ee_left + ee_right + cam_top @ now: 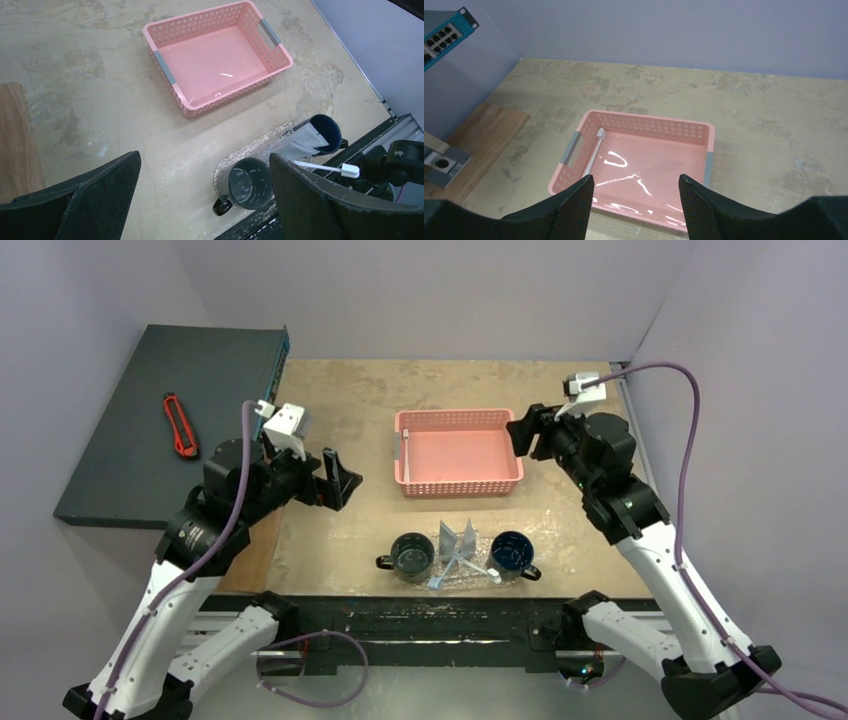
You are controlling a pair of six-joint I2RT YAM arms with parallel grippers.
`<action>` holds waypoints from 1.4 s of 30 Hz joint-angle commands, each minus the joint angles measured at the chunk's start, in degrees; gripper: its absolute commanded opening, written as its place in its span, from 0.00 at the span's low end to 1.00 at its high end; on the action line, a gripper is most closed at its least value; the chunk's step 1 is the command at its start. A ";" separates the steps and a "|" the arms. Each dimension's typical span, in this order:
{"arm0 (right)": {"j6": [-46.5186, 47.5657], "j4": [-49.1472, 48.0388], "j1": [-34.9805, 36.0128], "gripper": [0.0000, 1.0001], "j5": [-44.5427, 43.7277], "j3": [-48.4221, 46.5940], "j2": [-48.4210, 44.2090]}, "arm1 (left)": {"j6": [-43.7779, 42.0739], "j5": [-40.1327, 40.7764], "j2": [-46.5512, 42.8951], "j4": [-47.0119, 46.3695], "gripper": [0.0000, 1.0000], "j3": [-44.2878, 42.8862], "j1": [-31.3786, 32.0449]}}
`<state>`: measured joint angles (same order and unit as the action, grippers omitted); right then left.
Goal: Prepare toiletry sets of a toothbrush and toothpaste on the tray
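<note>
The clear tray lies at the table's near edge with a dark green mug on its left and a blue mug on its right. Silvery tubes lean between the mugs, and a pale toothbrush lies in front of them. In the left wrist view one tube rests against the blue mug. Another toothbrush lies along the left wall of the pink basket. My left gripper hovers open left of the basket. My right gripper is open and empty at the basket's right end.
A dark board at the left carries a red utility knife. The board is a blue-edged network switch. A wooden strip borders the table on the left. The walls stand close on both sides.
</note>
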<state>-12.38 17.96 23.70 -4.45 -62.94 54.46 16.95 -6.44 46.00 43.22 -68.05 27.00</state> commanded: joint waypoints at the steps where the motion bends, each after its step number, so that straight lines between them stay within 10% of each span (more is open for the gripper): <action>1: -0.16 -3.73 -0.06 0.65 2.29 4.30 -4.84 | -2.54 -2.00 -4.91 -4.66 1.00 4.53 -0.37; 16: -0.16 -3.47 -0.01 0.65 4.27 9.96 -17.84 | -4.09 -8.89 -16.53 -9.86 1.00 14.38 -0.37; 19: 4.38 -4.37 -0.02 0.99 5.74 11.32 -20.18 | -3.11 -9.16 -17.93 -10.39 1.00 16.43 -0.37; 42: 4.64 -7.27 -0.02 0.99 6.39 14.22 -22.91 | -2.84 -13.73 -20.40 -12.03 1.00 19.78 -0.37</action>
<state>-8.73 13.65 23.70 1.08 -49.34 32.12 14.09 -20.64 26.13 32.77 -48.03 27.00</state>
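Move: Between the two mugs on the tray, the toothbrushes and toothpaste tubes lie about 3 cm back and 19 cm to the right of the left hand, some 27 cm below it; the grey mug is 4 cm back and 9 cm right. From the right hand they lie about 14 cm back, 8 cm left and 29 cm below, with the blue mug 14 cm straight back and the pink basket 10 cm ahead, 8 cm left. Drawing back empty above the table, both hands keep clear of everything. The right goes about 7.5 cm back, away from the basket, dipping slightly, then rising, while its fingertips tilt up and its part-open fingers spread fully. The left, already wide open, eases some 6 cm back and 3 cm down, turning clockwise and tipping up a little; both then stop. ##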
